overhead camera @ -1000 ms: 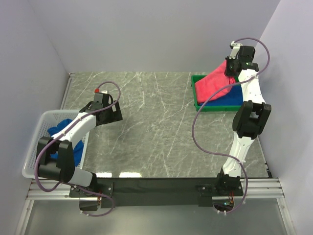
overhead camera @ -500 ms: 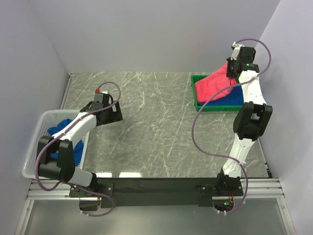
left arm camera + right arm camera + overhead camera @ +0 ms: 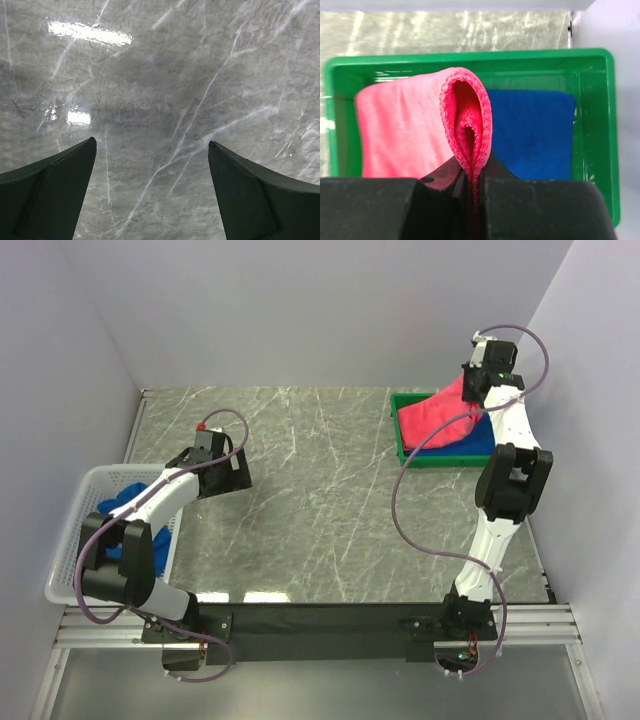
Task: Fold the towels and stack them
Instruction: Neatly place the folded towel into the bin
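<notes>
My right gripper (image 3: 474, 176) is shut on a fold of the pink-red towel (image 3: 405, 125), holding it up over the green tray (image 3: 597, 65) at the back right. The pink-red towel (image 3: 435, 412) drapes from the right gripper (image 3: 468, 380) down onto the tray's left half. A folded blue towel (image 3: 532, 132) lies flat in the tray beneath it, also visible from above as the blue towel (image 3: 470, 439). Another blue towel (image 3: 125, 505) lies crumpled in the white basket (image 3: 70, 540) at the left. My left gripper (image 3: 150, 150) hangs open over bare marble, beside the basket (image 3: 228, 472).
The green tray (image 3: 400, 435) sits against the right wall near the back corner. The white lattice basket stands at the table's left edge. Purple cables loop from both arms. Walls close the table on three sides.
The right gripper has moved a little down and toward the front with the pink-red towel's edge, lowering the cloth slightly. The left arm has not moved.
</notes>
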You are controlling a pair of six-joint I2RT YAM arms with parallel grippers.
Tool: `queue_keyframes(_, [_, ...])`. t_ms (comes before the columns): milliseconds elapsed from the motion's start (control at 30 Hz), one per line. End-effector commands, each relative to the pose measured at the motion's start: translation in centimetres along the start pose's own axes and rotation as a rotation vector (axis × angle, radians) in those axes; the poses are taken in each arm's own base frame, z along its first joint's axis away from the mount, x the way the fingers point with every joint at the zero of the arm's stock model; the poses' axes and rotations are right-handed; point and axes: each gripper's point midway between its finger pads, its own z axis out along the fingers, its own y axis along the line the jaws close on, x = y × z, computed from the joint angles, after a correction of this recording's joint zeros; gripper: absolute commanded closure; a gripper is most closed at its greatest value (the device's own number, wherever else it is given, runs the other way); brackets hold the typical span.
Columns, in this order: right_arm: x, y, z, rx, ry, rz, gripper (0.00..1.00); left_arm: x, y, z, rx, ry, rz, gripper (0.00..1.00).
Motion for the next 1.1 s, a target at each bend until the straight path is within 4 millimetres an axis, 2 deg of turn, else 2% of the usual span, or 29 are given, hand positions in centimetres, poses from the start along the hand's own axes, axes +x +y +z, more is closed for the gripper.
queue_keyframes(0, [0.5, -1.1, 1.7, 0.06, 0.0, -0.018, 0.99, -1.0, -0.5, -0.1, 0.028, -0.023, 0.018, 0.01])
queue_keyframes(200, [2.7, -1.7, 3.6, 0.122, 0.056, -0.019, 0.96, -0.9, -0.5, 0.0, 0.027, -0.017, 0.02, 0.01])
queue_keyframes(367, [3.5, -2.8, 4.3, 0.193, 0.072, -0.016, 0.95, -0.8, -0.5, 0.1, 0.026, -0.012, 0.019, 0.01])
queue_keyframes(433, [3.8, -3.2, 4.6, 0.223, 0.079, -0.023, 0.91, -0.8, -0.5, 0.1, 0.028, -0.012, 0.021, 0.01])
queue_keyframes(567, [4.0, -4.4, 5.2, 0.29, 0.075, -0.026, 0.72, -0.8, -0.6, 0.2, 0.028, -0.01, 0.019, 0.01])
queue_keyframes(600, [4.0, -4.8, 5.5, 0.313, 0.075, -0.026, 0.61, -0.7, -0.6, 0.2, 0.028, -0.008, 0.021, 0.01])
queue_keyframes(633, [3.9, -5.0, 5.6, 0.334, 0.075, -0.025, 0.57, -0.8, -0.6, 0.2, 0.028, -0.01, 0.021, 0.01])
queue_keyframes(733, [3.6, -7.0, 5.1, 0.474, 0.057, -0.001, 0.45, -0.8, -0.6, 0.2, 0.03, -0.011, 0.019, 0.01])
queue_keyframes(900, [3.1, -9.3, 3.3, 0.651, 0.026, 0.098, 0.42, -0.8, -0.6, 0.0, 0.03, -0.014, 0.02, 0.01])
queue_keyframes(1033, [1.6, -9.4, 1.5, 0.667, -0.023, 0.178, 0.42, -1.1, -0.8, -0.4, 0.041, -0.028, 0.019, 0.01])
queue_keyframes(1067, [0.3, -9.0, 0.3, 0.64, -0.064, 0.224, 0.41, -1.2, -0.9, -0.5, 0.045, -0.033, 0.017, 0.01])
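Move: The right hand still pinches the raised end of the red towel above the green bin. The blue towel it is being laid on lies centred about 4 cm to its left, 4 cm back and 15 cm below. The part of the red towel already down lies some 12 cm left and 3 cm back. The bin's right wall is roughly 15 cm to the right, about level. From the left hand, the blue towel is some 20 cm ahead and 68 cm right. Down about 6 cm and drifting slightly right, the right hand lowers the red towel's pinched end towards the blue towel. The fingers then part to just over half open and let go, while the hand swings right towards the bin's right wall, about 9 cm in all. It dips another couple of centimetres, turns some 30 degrees clockwise and rolls with its right side rising. ##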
